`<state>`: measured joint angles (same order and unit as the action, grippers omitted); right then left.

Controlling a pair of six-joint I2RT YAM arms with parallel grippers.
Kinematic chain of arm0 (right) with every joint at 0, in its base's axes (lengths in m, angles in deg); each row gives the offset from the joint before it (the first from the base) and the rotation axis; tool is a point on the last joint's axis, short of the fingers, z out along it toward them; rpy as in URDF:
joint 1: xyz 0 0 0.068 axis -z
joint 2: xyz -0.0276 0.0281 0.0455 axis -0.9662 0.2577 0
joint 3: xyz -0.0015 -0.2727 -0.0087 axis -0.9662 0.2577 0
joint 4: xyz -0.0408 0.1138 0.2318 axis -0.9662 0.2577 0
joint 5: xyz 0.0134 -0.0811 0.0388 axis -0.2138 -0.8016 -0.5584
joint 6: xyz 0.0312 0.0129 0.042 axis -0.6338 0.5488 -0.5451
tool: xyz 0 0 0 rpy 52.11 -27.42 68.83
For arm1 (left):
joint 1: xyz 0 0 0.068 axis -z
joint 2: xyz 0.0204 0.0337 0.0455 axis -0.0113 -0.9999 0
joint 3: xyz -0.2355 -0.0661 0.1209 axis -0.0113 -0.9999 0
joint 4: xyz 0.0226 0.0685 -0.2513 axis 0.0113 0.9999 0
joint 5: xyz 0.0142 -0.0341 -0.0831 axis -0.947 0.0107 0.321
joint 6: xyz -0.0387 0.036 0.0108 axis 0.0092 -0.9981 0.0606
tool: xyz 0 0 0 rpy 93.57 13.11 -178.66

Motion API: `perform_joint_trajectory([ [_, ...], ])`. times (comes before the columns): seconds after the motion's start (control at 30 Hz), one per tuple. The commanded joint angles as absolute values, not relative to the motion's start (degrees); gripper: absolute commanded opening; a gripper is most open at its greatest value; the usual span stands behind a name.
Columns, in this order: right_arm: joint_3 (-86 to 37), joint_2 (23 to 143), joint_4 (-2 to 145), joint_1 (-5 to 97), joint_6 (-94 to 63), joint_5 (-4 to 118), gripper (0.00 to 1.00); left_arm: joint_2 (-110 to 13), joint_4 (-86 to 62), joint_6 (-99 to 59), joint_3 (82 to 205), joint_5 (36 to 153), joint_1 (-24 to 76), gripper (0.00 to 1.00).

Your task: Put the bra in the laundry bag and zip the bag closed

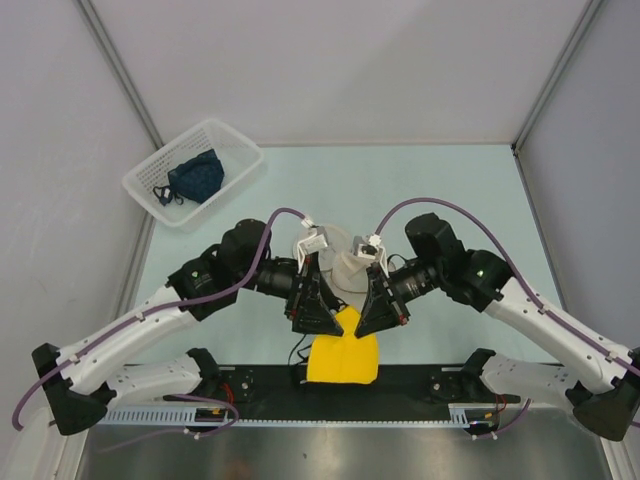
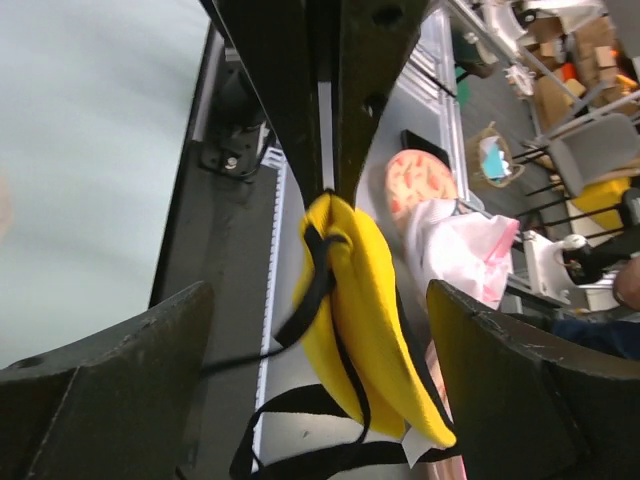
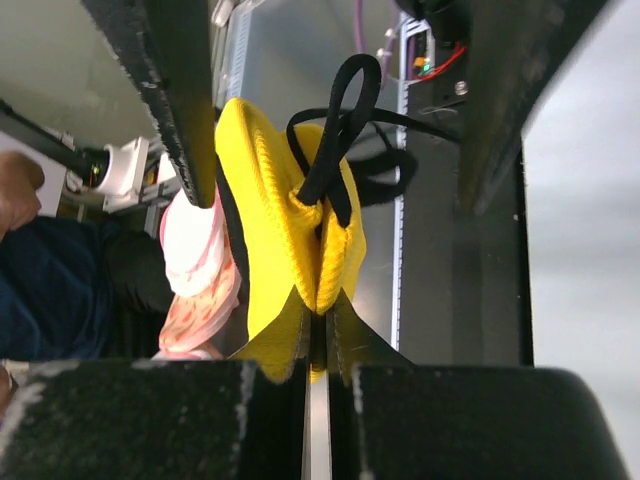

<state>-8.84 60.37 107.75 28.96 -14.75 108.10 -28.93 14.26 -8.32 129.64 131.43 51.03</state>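
Observation:
The bright yellow bra (image 1: 343, 358) with black straps hangs by the table's near edge, between both arms. My right gripper (image 1: 372, 322) is shut on it; the right wrist view shows the jaws (image 3: 325, 310) pinched on the bra's (image 3: 270, 230) folded edge. My left gripper (image 1: 322, 322) is open. In the left wrist view its fingers (image 2: 150, 350) stand wide on either side of the bra (image 2: 375, 300) without touching it. The cream laundry bag (image 1: 350, 268) sits behind the two wrists, mostly hidden by them.
A white slatted basket (image 1: 236, 150) stands at the back left with a dark blue garment (image 1: 195, 178) inside. The black base rail (image 1: 420, 378) runs along the near edge under the bra. Grey walls close in on both sides.

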Motion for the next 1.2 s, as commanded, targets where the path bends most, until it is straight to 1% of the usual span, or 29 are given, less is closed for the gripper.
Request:
perform_joint_trajectory([
  [0.0, -12.07, 60.61, 108.37, 26.47, -13.53, 108.42, 0.0, -29.78, 5.37, -2.89, 128.33, 137.22, 51.82, 0.89],
  [0.07, -12.77, 60.43, 107.76, 25.32, -14.06, 107.81, 0.0, -30.84, 5.11, -2.37, 128.33, 137.92, 52.87, 0.82],
  [0.1, -13.12, 60.43, 107.67, 24.97, -14.15, 107.55, 0.0, -31.19, 5.02, -2.19, 128.42, 138.01, 53.14, 0.71],
  [0.17, -14.09, 60.6, 107.32, 24.53, -14.24, 107.11, 0.0, -31.9, 4.93, -1.84, 128.59, 138.53, 53.93, 0.61],
  [0.2, -14.44, 60.69, 107.4, 24.53, -14.24, 106.84, 0.0, -31.81, 4.93, -1.75, 128.68, 138.62, 54.1, 0.53],
  [0.27, -14.62, 60.61, 106.44, 24.18, -15.2, 106.49, 0.0, -31.2, 3.89, -0.7, 128.42, 138.36, 54.11, 0.43],
  [0.3, -14.53, 60.43, 106.09, 24.0, -15.56, 105.36, 0.0, -30.93, 3.97, -0.43, 128.5, 136.71, 54.11, 0.25],
  [0.33, -14.44, 60.17, 105.91, 24.0, -15.99, 104.56, 0.01, -30.23, 4.84, -0.52, 129.37, 135.3, 53.93, 0.13],
  [0.37, -14.27, 59.9, 105.91, 24.0, -16.43, 103.42, 0.11, -29.88, 6.85, -0.52, 129.82, 133.2, 53.76, 0.03],
  [0.4, -13.83, 59.38, 106.08, 23.92, -17.83, 98.1, 0.33, -29.61, 7.82, -0.17, 130.26, 129.09, 53.58, 0.0],
  [0.47, -12.87, 57.18, 106.0, 24.18, -19.68, 92.19, 0.55, -28.12, 9.94, 1.14, 131.4, 124.23, 52.62, 0.0],
  [0.5, -11.82, 56.22, 106.0, 24.18, -22.3, 86.07, 0.73, -27.51, 10.64, 3.07, 131.67, 118.82, 52.26, 0.0],
  [0.53, -11.02, 54.12, 105.56, 24.18, -23.63, 82.88, 0.8, -26.55, 13.0, 4.04, 132.71, 115.8, 51.74, 0.0],
  [0.57, -10.06, 52.88, 105.3, 24.18, -25.21, 80.06, 0.85, -25.93, 14.24, 5.01, 133.16, 112.64, 51.56, 0.0],
  [0.6, -9.61, 51.83, 105.38, 24.18, -28.27, 73.16, 0.94, -24.88, 15.29, 6.76, 133.6, 108.87, 51.47, 0.0],
  [0.63, -8.3, 50.16, 105.73, 24.18, -30.48, 68.91, 0.99, -24.26, 17.91, 7.65, 134.39, 102.22, 51.47, 0.0],
  [0.7, -6.89, 45.07, 105.65, 24.18, -33.56, 58.65, 1.0, -22.33, 19.08, 12.02, 134.39, 94.72, 51.38, 0.0],
  [0.73, -4.88, 43.48, 103.99, 24.18, -36.1, 57.2, 1.0, -19.53, 19.08, 14.31, 132.83, 87.46, 51.38, 0.0],
  [0.8, -1.63, 38.65, 99.96, 23.92, -37.52, 58.41, 1.0, -14.53, 15.85, 20.89, 129.75, 82.57, 51.38, 0.0],
  [0.83, -0.05, 37.5, 95.06, 23.91, -39.27, 59.19, 1.0, -13.28, 14.44, 23.28, 127.39, 79.77, 51.38, 0.0],
  [0.87, 3.28, 36.45, 92.31, 23.74, -40.33, 60.33, 1.0, -12.31, 14.25, 25.65, 126.58, 76.26, 51.29, 0.0],
  [0.93, 5.85, 35.38, 84.52, 22.69, -42.62, 63.33, 1.0, -11.24, 15.38, 30.58, 127.18, 73.42, 51.12, 0.0],
  [0.97, 7.77, 35.73, 81.94, 22.16, -44.98, 65.6, 1.0, -11.5, 15.83, 31.47, 127.88, 71.58, 51.12, 0.0],
  [1.0, 8.14, 37.65, 79.74, 21.46, -45.7, 67.1, 0.98, -11.68, 16.79, 33.74, 128.67, 70.35, 51.12, 0.0],
  [1.07, 8.15, 40.03, 73.33, 17.51, -46.76, 71.04, 0.97, -11.42, 17.94, 35.6, 129.82, 68.06, 51.12, 0.0],
  [1.1, 8.23, 41.6, 71.48, 15.76, -46.76, 71.07, 0.98, -11.07, 18.2, 36.74, 130.08, 65.79, 51.12, 0.0],
  [1.13, 8.23, 42.05, 66.93, 11.48, -46.67, 70.02, 0.99, -11.24, 18.99, 37.36, 130.78, 64.55, 51.12, 0.0],
  [1.17, 8.15, 42.76, 65.41, 9.61, -46.58, 67.23, 1.0, -11.07, 19.17, 37.62, 131.14, 63.66, 51.12, 0.0],
])
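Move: The yellow bra hangs from the right hand's shut fingers, its middle some 4 cm left of, 2 cm nearer the base than and 6 cm below that hand. From the open left hand, facing it, the bra's middle is about 1 cm right, 2 cm back and 6 cm below. The laundry bag lies on the table about 15 cm ahead of the left hand, 4 cm right and 25 cm below; its round flap lies about 22 cm ahead and 4 cm left. The bra passes from right hand to left: the left fingers close and pinch its edge while both hands ease back a little, then the right fingers open wide and let go. The left hand carries it forward about 13 cm, left and somewhat up, turning some 65 degrees counter-clockwise; the emptied right hand goes forward and to the right, turning clockwise, then comes partly back. ##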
